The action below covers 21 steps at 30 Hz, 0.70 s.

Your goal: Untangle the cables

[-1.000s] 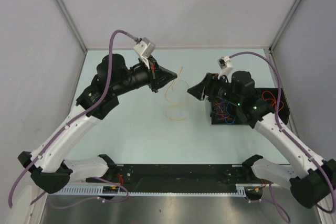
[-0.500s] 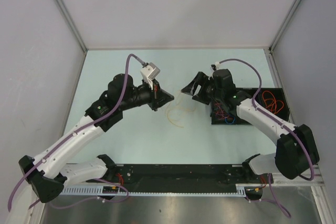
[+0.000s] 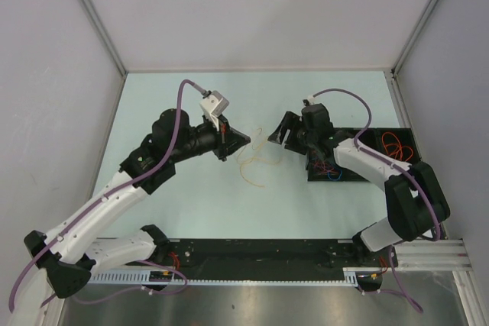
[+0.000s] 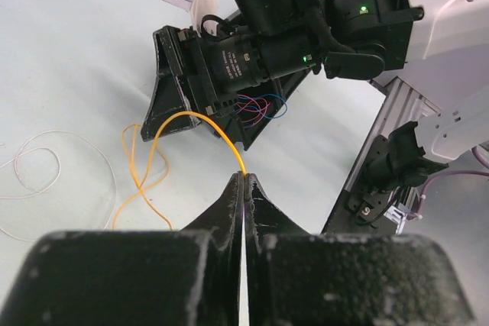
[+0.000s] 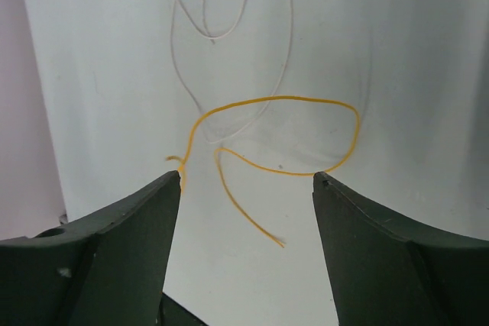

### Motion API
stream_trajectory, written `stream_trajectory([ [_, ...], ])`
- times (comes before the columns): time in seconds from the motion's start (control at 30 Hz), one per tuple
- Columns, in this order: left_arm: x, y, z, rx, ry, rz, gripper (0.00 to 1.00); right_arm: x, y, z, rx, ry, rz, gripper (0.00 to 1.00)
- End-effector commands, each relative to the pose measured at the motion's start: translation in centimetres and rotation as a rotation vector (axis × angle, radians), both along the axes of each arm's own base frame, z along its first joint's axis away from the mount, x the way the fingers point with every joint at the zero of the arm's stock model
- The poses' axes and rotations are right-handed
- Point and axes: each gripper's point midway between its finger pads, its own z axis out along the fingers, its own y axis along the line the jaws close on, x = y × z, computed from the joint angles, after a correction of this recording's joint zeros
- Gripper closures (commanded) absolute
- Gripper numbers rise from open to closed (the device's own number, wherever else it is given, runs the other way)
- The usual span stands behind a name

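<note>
My left gripper (image 4: 244, 176) is shut on one end of a thin orange cable (image 4: 182, 117), which arcs away from the tips and drops in loops to the table. From above, the left gripper (image 3: 245, 141) sits just left of the orange cable (image 3: 254, 166). A pale cable (image 5: 213, 7) curls beside and under the orange cable (image 5: 279, 99). My right gripper (image 5: 246, 178) stands open just above the orange loop, its fingers on either side of the free end and holding nothing. In the top view the right gripper (image 3: 273, 136) faces the left one across the wires.
A black tray (image 3: 403, 167) at the right holds a red cable (image 3: 393, 143) and a blue and red bundle (image 3: 328, 169). The right arm's forearm lies over the tray's middle. Grey walls close in the pale green table (image 3: 191, 204).
The left gripper has come down and toward me with the orange cable, whose loops now lie lower. The right arm has turned its gripper and brought it down, with its jaws still apart.
</note>
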Motion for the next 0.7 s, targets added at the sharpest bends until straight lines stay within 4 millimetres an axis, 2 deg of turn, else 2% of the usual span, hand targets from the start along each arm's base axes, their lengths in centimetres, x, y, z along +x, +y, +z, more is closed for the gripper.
stream_trajectory([
  [0.0, 0.1, 0.4, 1.1, -0.011, -0.055, 0.016, 1.00, 0.8, -2.0, -1.5, -0.142, -0.045, -0.024, 0.26],
  [0.1, 0.1, 0.5, 1.2, -0.012, -0.059, 0.019, 1.00, 0.6, -2.4, -3.2, -0.208, -0.026, -0.018, 0.26],
  [0.13, 0.2, 0.5, 1.1, -0.011, -0.058, 0.019, 1.00, 0.5, -2.3, -4.1, -0.219, -0.009, -0.006, 0.26],
  [0.37, 0.5, 0.4, 0.8, -0.001, -0.053, 0.031, 1.00, 0.7, -1.4, -7.0, -0.233, 0.023, 0.040, 0.27],
  [0.67, 0.8, 0.3, 0.4, 0.010, -0.047, 0.036, 1.00, 3.0, -1.2, -7.7, -0.249, -0.008, 0.040, 0.27],
])
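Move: I hold the orange cable up in my left hand. The bend at the right end of its low loop lies about 10 cm farther out, 10 cm to the right and 30 cm below that hand. From my open right hand the bend is some 10 cm below, 2 cm ahead and 1 cm to the left. The white cable lies about 8 cm ahead and 12 cm left of my right hand. The black tray's left compartment is some 15 cm to its right and 2 cm ahead. I sink my right hand almost straight down, about 9 cm, onto the orange cable's bend, easing 1 or 2 cm to the right early on and slowing at the end. The wrist rolls some 15 degrees, left side dropping, and the fingers stay wide, straddling the line to the bend. My left hand keeps its pinch on the cable, nearly still. ##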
